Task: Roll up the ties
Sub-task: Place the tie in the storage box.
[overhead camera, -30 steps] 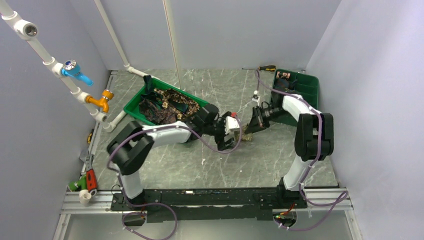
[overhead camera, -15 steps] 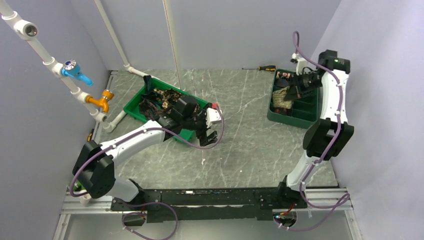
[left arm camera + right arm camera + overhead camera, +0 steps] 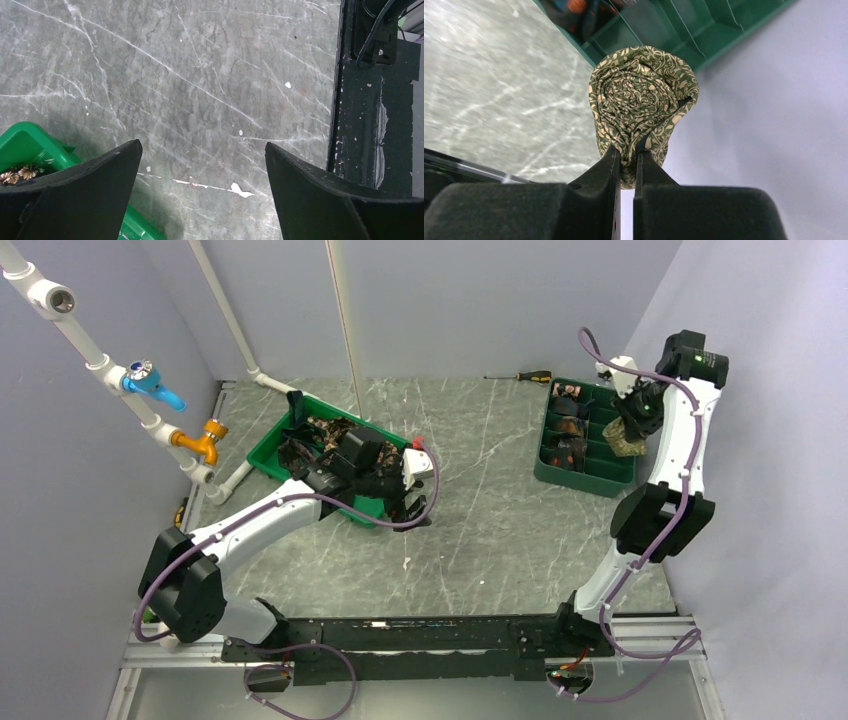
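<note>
My right gripper (image 3: pixel 634 426) hangs raised over the right edge of the divided green tray (image 3: pixel 590 476), shut on a rolled olive-tan patterned tie (image 3: pixel 628 443). The right wrist view shows that coil (image 3: pixel 644 95) pinched at its lower edge by the gripper (image 3: pixel 626 150). Three more coiled ties (image 3: pixel 566 430) sit in the tray's left compartments. A heap of loose dark ties (image 3: pixel 322 432) fills the left green tray (image 3: pixel 262 454). My left gripper (image 3: pixel 415 505) is open and holds nothing, low over the table by that tray's right corner. The left wrist view has bare marble between the fingers of the gripper (image 3: pixel 202 145).
A screwdriver (image 3: pixel 527 376) lies at the back of the table. White pipes with a blue valve (image 3: pixel 150 380) and an orange valve (image 3: pixel 205 436) run along the left wall. The black mounting rail (image 3: pixel 372 125) borders the near edge. Walls stand close on both sides.
My right arm carried the coiled tie from the table's middle up to above the divided tray. My left arm drew back left to the loose-tie tray, still open.
</note>
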### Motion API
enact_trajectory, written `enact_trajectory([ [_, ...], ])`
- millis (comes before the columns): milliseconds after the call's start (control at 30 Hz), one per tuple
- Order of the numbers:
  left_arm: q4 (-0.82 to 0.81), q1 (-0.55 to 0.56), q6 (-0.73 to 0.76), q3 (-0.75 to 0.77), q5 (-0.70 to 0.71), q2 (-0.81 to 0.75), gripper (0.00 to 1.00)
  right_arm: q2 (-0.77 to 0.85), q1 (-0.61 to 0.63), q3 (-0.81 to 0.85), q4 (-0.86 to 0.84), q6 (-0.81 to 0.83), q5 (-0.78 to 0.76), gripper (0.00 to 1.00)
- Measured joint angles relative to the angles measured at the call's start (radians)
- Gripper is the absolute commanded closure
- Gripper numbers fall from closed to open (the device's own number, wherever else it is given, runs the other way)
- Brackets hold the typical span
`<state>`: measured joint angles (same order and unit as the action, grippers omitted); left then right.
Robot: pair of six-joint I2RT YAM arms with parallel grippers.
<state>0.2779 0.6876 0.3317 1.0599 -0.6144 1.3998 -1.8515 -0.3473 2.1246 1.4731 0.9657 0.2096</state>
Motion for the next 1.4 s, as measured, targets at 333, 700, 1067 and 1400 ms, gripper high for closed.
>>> enact_trajectory([
  [333,-0.003,0.000,-0.005,-0.009,-0.002,-0.001,0.01,0.008,-0.034,-0.055,-0.041,0.211,-0.153,1.00],
  [700,-0.003,0.000,-0.018,-0.009,-0.015,0.003,0.01,0.005,-0.016,-0.074,-0.038,0.377,-0.193,1.00],
  [1067,-0.002,0.000,-0.034,-0.009,-0.017,0.006,0.01,-0.097,0.050,-0.130,-0.051,0.473,-0.203,1.00],
  [1400,0.010,-0.009,-0.039,-0.009,-0.016,0.006,0.01,-0.167,0.058,-0.192,-0.086,0.537,-0.242,1.00],
])
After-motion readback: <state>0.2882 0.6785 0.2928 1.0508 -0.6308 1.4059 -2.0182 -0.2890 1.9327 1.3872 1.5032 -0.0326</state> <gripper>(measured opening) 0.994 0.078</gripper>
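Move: The right hand holds the rolled tie high over the storage box. The empty near-right compartment lies roughly 17 cm below the hand, about 3 cm to its right and 1 cm ahead. At about that same depth, the dark tie in the left column is some 9 cm left and 3 cm ahead of the hand, and the brown tie about 6 cm beyond the dark one. From the left hand, the compartment is about 46 cm right, 14 ahead and 11 below. Rightwards first, about 5 cm nearly level, then down some 10 cm towards the near-right compartment, with a slight drift back to the left and forward as the descent begins. Throughout, the right wrist turns counter-clockwise about 30 degrees and brings the forward-slanting fingers nearly upright, still pinching the rolled tie by its edge. ##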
